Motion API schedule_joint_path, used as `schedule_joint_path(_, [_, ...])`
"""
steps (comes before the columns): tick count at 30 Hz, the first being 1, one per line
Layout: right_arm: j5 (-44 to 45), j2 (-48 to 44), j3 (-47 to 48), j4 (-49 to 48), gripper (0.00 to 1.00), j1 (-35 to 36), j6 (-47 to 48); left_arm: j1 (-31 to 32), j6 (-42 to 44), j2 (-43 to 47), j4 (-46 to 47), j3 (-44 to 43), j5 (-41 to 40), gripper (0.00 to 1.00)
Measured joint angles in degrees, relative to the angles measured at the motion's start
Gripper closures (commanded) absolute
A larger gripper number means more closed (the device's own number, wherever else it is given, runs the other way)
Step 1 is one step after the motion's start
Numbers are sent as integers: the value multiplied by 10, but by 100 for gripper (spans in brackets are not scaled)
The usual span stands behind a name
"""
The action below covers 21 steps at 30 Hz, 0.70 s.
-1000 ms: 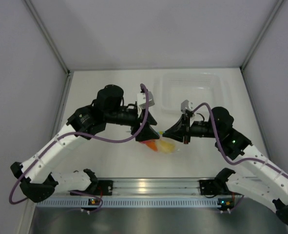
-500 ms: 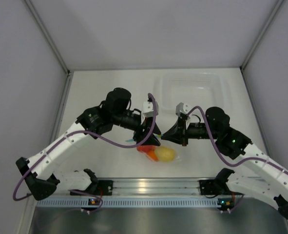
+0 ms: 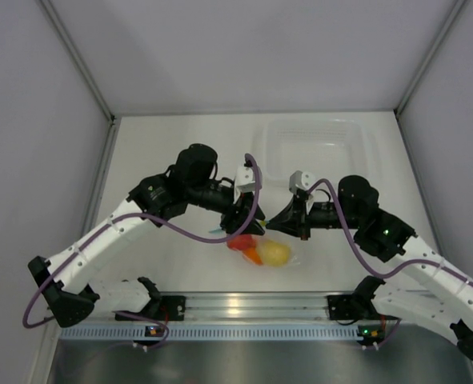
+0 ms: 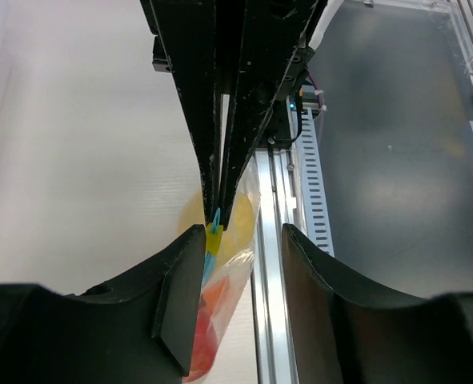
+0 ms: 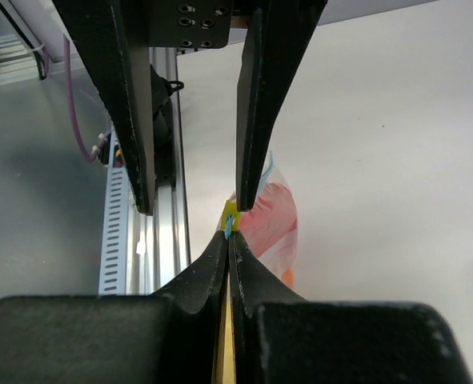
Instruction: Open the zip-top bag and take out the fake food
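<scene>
The zip-top bag (image 3: 287, 258) hangs low over the table near its front edge, a red (image 3: 240, 242), an orange (image 3: 252, 257) and a yellow (image 3: 274, 253) piece of fake food inside it. My right gripper (image 5: 229, 236) is shut on the bag's blue zip strip (image 4: 210, 254) at its yellow tab. In the top view my left gripper (image 3: 246, 226) meets the right gripper (image 3: 270, 226) tip to tip above the bag. The left gripper (image 4: 242, 240) is open, straddling the bag's top. The strip lies against its left finger (image 4: 180, 296), while the right finger stands clear.
A clear rigid tray (image 3: 312, 122) sits at the back right of the table. The aluminium rail (image 3: 244, 304) with both arm bases runs along the near edge, just in front of the bag. Grey walls close in on the left, back and right.
My left gripper has swung down and right to the bag's top, and its jaws have narrowed. The right gripper has hardly moved, while the bag has shifted slightly toward the near edge.
</scene>
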State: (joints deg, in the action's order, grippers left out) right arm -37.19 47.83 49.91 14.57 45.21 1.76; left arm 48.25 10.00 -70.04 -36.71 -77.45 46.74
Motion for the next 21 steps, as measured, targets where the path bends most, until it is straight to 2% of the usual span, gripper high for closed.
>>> schedule_joint_path(8, [-6,-13,0,0,100,0,2,0,0,-9,2,0,0,53])
schedule_joint_path(15, [-11,-13,0,0,100,0,2,-2,1,-20,3,0,16,80])
schedule_joint_path(19, [-16,-14,0,0,100,0,2,-3,2,-22,3,0,19,82])
schedule_joint_path(21, [-16,-14,0,0,100,0,2,-3,2,-22,3,0,19,93])
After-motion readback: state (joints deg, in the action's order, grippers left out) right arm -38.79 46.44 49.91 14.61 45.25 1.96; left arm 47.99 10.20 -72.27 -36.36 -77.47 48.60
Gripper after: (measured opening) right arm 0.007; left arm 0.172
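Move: The yellow slider of the zip-top bag lies about 1 cm ahead of my left hand, 1 cm to its right and 1 cm below, near the farther of its half-open fingers. My shut right hand already holds the zip there, the slider some 1 cm to its left. Beneath my left hand hang the yellow food, about 10 cm down, 4 cm right and 1 cm back, the orange food level with that, 1 cm left, and the red food, roughly 9 cm down, 4 cm left, straight below otherwise. My left fingers close from half open to nearly shut, pinching the slider end of the zip right in front of my right fingertips. While doing so my left hand settles about 1 cm down and slightly right; my right hand keeps its grip and eases roughly 1 cm back and up, bringing the slider in between my left pads. ##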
